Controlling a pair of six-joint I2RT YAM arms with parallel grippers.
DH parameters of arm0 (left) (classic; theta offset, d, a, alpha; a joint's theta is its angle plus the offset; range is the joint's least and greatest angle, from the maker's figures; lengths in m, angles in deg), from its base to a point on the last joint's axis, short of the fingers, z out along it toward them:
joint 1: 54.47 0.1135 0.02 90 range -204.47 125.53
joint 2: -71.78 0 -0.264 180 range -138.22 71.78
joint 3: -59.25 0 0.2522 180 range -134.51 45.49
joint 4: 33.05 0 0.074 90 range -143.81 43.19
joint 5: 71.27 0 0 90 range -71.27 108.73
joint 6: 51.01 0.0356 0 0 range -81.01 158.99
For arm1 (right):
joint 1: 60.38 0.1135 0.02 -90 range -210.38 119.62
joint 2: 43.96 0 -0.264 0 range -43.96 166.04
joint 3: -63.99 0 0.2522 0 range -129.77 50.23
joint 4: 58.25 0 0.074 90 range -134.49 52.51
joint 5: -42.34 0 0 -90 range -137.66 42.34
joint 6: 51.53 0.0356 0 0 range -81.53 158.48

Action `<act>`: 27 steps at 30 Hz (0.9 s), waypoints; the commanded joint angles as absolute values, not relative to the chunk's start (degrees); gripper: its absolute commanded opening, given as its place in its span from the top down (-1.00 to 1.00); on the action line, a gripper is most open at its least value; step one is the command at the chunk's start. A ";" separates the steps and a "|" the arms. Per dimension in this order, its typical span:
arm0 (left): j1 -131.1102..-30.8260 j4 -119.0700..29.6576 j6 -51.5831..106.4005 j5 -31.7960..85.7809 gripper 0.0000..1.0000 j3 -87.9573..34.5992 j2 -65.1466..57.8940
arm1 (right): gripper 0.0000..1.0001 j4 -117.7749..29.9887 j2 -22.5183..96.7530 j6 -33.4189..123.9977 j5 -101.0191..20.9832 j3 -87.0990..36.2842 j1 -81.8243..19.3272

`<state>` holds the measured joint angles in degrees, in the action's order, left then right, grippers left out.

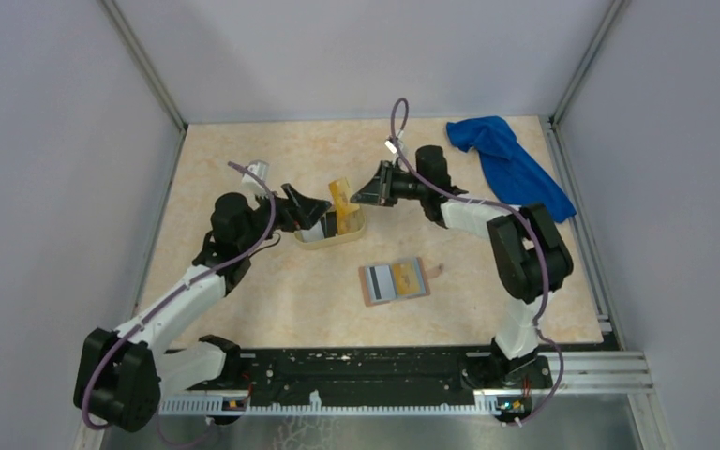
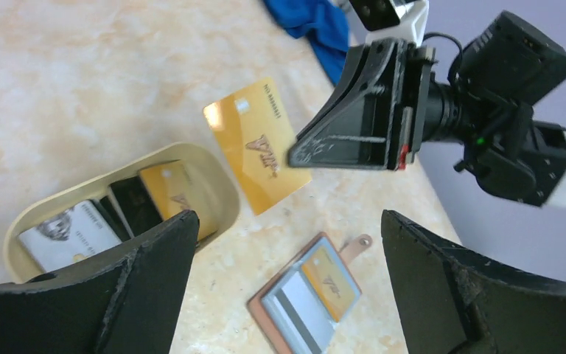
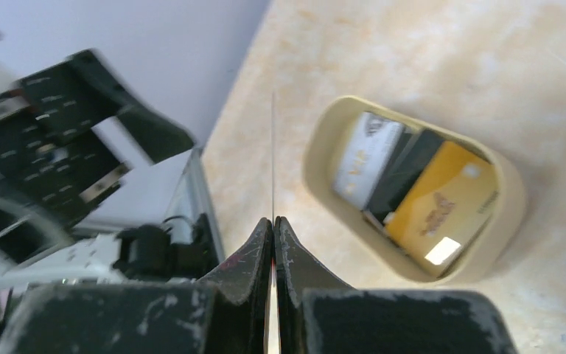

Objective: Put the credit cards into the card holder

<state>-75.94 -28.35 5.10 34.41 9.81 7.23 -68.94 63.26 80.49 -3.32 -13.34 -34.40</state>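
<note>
My right gripper [image 1: 358,196] [image 3: 273,220] is shut on the edge of a yellow-orange credit card [image 1: 340,193] [image 2: 258,147], held in the air over the pale yellow tray [image 1: 306,243]. In the right wrist view that card [image 3: 273,155] shows edge-on as a thin line. My left gripper [image 1: 322,209] [image 2: 289,215] stands open and empty just left of the held card. The tan card holder [image 1: 396,280] [image 2: 306,295] lies open on the table, with a grey card and a yellow card in its slots. A white card [image 2: 66,236], a black card [image 2: 136,203] and a yellow card [image 2: 171,190] lie in the tray.
A blue cloth [image 1: 508,161] lies at the back right of the table. The tray's rim [image 3: 317,147] stands below and in front of my right fingers. Grey walls enclose the table on three sides.
</note>
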 commanded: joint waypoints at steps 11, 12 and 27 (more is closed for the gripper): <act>-78.72 52.24 -16.55 60.94 -0.78 34.10 -3.48 | 1.00 -110.25 42.02 96.58 28.19 10.54 -43.85; -80.00 55.24 -15.60 60.10 -0.73 34.64 -4.93 | 1.00 -108.29 40.81 94.13 28.47 10.61 -43.79; -91.01 48.83 -5.18 50.89 -0.14 26.09 -10.53 | 1.00 -101.61 39.36 86.22 30.12 9.41 -38.41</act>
<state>-90.50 41.07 -5.74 52.16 28.45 -9.10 -103.49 40.83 91.77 29.00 11.20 -39.25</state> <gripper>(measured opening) 0.650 0.007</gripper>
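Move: The gold card is pinched at its edge in the right fingertips; its middle lies about 7 cm to the right of the open left hand, 3 cm ahead and 4 cm lower. From the right hand, the card holder lies some 16 cm back, 9 cm to the right and 12 cm down. The box sits under the card, about 2 cm back, 5 cm left and 11 cm below the right hand; from the left hand it is 1 cm back, 5 cm right and 15 cm down. The gold card, kept pinched, is carried by the right hand some 15 cm back and 9 cm up, also to the right, away from the box to above the card holder, its fingers turning counter-clockwise. The left hand goes back about 12 cm and 9 cm right, swings some 35 degrees clockwise while tipping up, and brings its partly closing fingers around the card's free end. ##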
